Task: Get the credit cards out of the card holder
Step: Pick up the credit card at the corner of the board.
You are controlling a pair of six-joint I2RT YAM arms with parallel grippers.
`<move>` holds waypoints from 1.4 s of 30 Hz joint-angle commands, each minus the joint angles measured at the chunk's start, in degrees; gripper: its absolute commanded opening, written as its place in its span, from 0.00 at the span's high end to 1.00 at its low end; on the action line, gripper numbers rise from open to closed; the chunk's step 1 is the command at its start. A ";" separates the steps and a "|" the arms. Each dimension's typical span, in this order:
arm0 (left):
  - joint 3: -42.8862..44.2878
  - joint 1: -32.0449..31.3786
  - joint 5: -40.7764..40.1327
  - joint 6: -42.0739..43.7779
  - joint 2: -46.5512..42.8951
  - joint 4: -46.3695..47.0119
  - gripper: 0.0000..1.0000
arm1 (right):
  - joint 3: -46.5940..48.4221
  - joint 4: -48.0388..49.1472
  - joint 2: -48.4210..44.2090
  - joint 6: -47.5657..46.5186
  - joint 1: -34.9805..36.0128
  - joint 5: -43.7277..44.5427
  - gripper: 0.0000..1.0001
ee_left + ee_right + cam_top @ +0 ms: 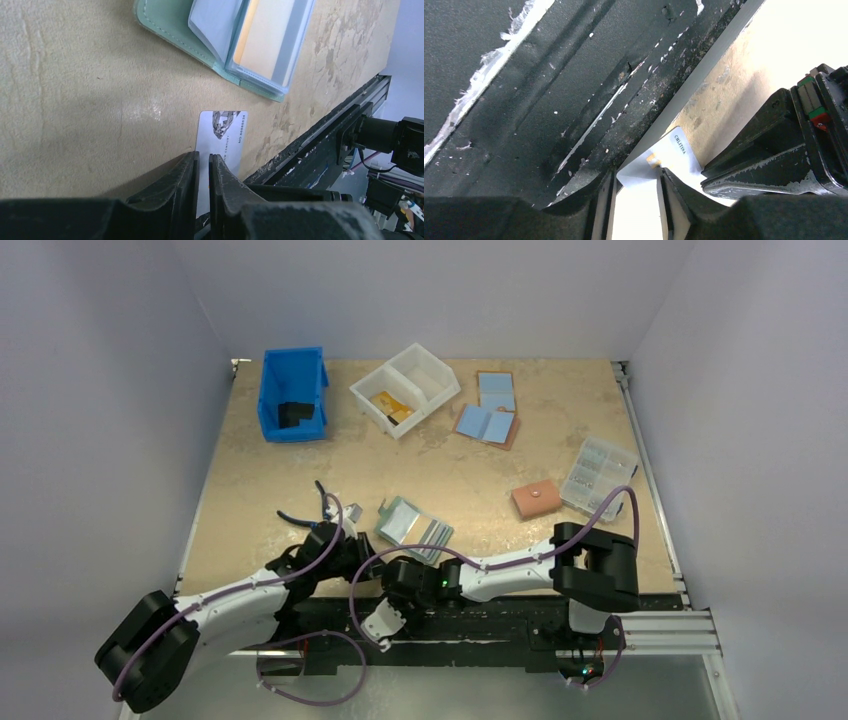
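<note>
The teal card holder (413,525) (170,25) lies open on the table, and a tan-orange credit card (246,35) shows inside its clear sleeves. A white credit card (222,135) (674,150) lies flat outside the holder, overhanging the table's near edge. My left gripper (203,157) (352,543) is shut to a narrow slit, its tips down on that card. My right gripper (636,174) (383,625) sits below the table edge, open, with the card's overhanging corner between its fingers.
A blue bin (293,395) and a white divided tray (405,388) stand at the back. Light-blue-and-brown wallets (487,410), a salmon wallet (536,498) and a clear organiser box (598,476) lie to the right. A black rail (500,625) runs along the near edge.
</note>
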 commanded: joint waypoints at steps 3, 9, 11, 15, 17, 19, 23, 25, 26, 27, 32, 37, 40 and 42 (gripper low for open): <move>0.08 -0.34 -0.03 -0.21 -3.85 -5.66 0.83 | 0.32 -0.85 -2.11 -0.55 0.44 0.14 0.72; 2.64 -0.30 -2.87 -0.98 -8.83 -11.96 0.77 | 1.59 -3.57 -4.16 0.28 0.44 -2.42 0.87; 3.65 -0.28 -4.12 -1.23 -10.71 -14.08 0.75 | 1.85 -3.78 -4.76 0.29 0.48 -2.57 0.89; 5.78 -0.18 -7.27 -1.60 -14.70 -18.47 0.71 | 2.56 -3.76 -5.82 1.50 0.31 -3.48 0.94; 7.17 -0.26 -9.24 -1.73 -16.98 -21.12 0.69 | 3.42 -4.19 -6.32 2.58 -0.35 -3.75 0.95; 8.78 -0.21 -12.14 -1.55 -19.48 -23.93 0.62 | 4.42 -4.73 -6.99 4.10 -1.56 -4.72 0.96; 11.72 -0.25 -17.40 -1.02 -25.02 -28.66 0.45 | 6.81 -7.25 -9.26 7.52 -6.74 -11.28 1.00; 12.17 -0.23 -18.92 -1.46 -27.40 -29.61 0.36 | 7.56 -8.31 -10.71 8.77 -10.01 -14.97 1.00; 12.08 -0.25 -19.14 -1.74 -28.34 -29.48 0.32 | 7.85 -8.80 -11.57 9.36 -11.83 -16.80 1.00; 11.80 -0.24 -18.88 -2.22 -28.98 -28.99 0.30 | 8.20 -9.40 -12.29 9.86 -13.43 -19.05 1.00; 9.52 -0.26 -15.99 -3.24 -29.06 -22.82 0.29 | 10.93 -14.64 -14.86 11.79 -22.46 -31.66 1.00; 8.10 -0.20 -14.79 -4.24 -27.63 -15.18 0.29 | 13.59 -18.97 -15.41 13.66 -30.69 -39.79 1.00; 7.62 -0.25 -13.73 -5.08 -26.23 -7.69 0.29 | 14.10 -18.85 -15.86 15.89 -34.91 -41.95 1.00; 7.48 -0.24 -12.30 -4.15 -24.92 -2.53 0.29 | 14.64 -18.81 -16.00 17.63 -38.05 -43.47 1.00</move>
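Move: Right at the board's near edge lies the credit card, its near side sticking out past it. Its middle is about 3 cm ahead of the right hand, roughly level with the fingertips; from the left hand it is some 2 cm back and 1 cm below. The open card holder lies about 11 cm ahead and 6 cm to the right of the right hand, the pliers 14 cm ahead and 14 cm to its left. Closing on the card's overhanging side, the right fingers pinch it and lift it about 3 cm, then swing it forward and up over the open holder, ending some 10 cm forward and 14 cm up, the wrist tipping about 40 degrees so the fingers point more level to the left. The left hand eases back slightly, comes free of the card, then rises about 11 cm and a little forward, opening wide. ##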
